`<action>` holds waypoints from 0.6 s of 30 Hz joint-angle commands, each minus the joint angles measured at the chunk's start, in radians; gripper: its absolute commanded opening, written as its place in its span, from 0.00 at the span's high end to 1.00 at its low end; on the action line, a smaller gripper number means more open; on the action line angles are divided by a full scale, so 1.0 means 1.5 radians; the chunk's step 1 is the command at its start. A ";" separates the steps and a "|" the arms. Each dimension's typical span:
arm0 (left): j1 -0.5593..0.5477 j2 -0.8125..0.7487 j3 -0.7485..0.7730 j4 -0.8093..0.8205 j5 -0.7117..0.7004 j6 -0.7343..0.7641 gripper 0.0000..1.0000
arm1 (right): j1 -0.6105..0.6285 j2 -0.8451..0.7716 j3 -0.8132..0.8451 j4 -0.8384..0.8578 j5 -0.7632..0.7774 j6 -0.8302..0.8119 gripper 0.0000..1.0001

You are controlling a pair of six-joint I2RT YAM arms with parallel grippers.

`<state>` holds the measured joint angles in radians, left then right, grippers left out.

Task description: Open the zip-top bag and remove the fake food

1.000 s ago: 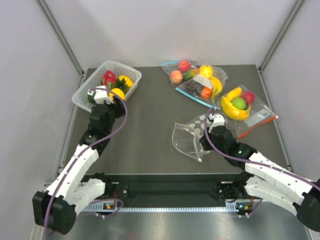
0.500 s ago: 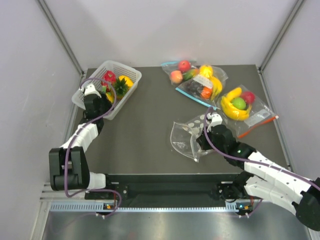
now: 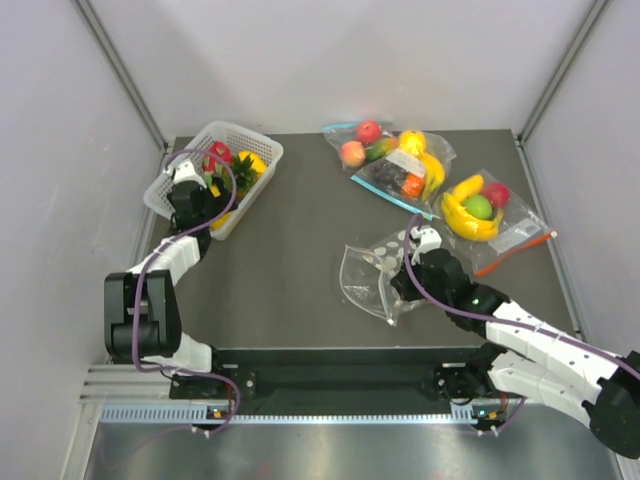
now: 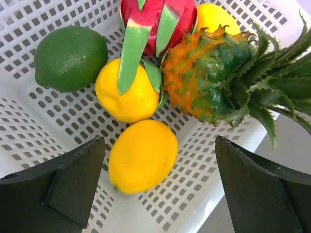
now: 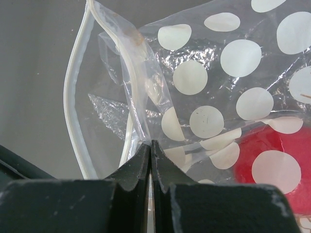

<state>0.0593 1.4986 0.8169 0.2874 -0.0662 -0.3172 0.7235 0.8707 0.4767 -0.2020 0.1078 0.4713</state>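
The dotted zip-top bag (image 3: pixel 372 268) lies open-mouthed on the table at centre right. My right gripper (image 5: pixel 151 143) is shut on the bag's edge beside its white zip strip, and a red piece (image 5: pixel 272 162) shows through the dotted plastic (image 5: pixel 218 73). My left gripper (image 4: pixel 159 141) hangs open over the white basket (image 3: pixel 258 146), nothing between its fingers. A yellow-orange fruit (image 4: pixel 143 156) lies loose on the basket floor just below them. The pineapple (image 4: pixel 209 77) rests in the basket too, crown pointing right.
In the basket there are also a pink dragon fruit (image 4: pixel 155 19), a green lime (image 4: pixel 70 58) and another yellow fruit (image 4: pixel 127 93). Two other filled bags lie at the back right: one with a blue zip (image 3: pixel 395 160), one with a red-orange zip (image 3: pixel 485 212).
My left gripper has swung to the basket's near-left end and opened, and the yellow-orange fruit it carried now lies in the basket. The right gripper keeps its hold; the bag shifted slightly left.
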 commanded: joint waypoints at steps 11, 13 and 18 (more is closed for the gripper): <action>-0.237 -0.274 -0.197 0.074 -0.115 0.008 0.01 | -0.009 0.059 0.036 0.042 -0.034 -0.017 1.00; -0.312 -0.296 -0.209 0.071 -0.128 0.009 0.01 | -0.009 0.070 0.041 0.050 -0.044 -0.017 1.00; -0.458 -0.299 -0.204 0.055 -0.190 0.025 0.01 | -0.009 0.086 0.045 0.076 -0.068 -0.014 1.00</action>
<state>-0.5472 1.0576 0.5121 0.3420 -0.2558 -0.3058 0.7231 0.9905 0.4927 -0.1661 0.0406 0.4629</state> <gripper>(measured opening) 0.990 0.005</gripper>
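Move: From the open left hand over the basket, the red food left in the bag is roughly 52 cm to the right, 20 cm back and 10 cm lower; the bag's open mouth is about 40 cm right and 23 cm back. The yellow fruit already let go lies 2 cm back and some 7 cm below, the pineapple 7 cm ahead and 5 cm right. From the right hand, the red food is about 10 cm right, 3 cm ahead and 7 cm down. With the bag's film still pinched in its shut fingers, the right hand sinks some 2 cm and eases slightly left. The empty left hand, fingers staying wide open, draws back out over the basket, then sweeps right towards the bag, about 19 cm right and 12 cm back while rising 4 cm; it turns some 25 degrees clockwise and its fingertips lift a little. ##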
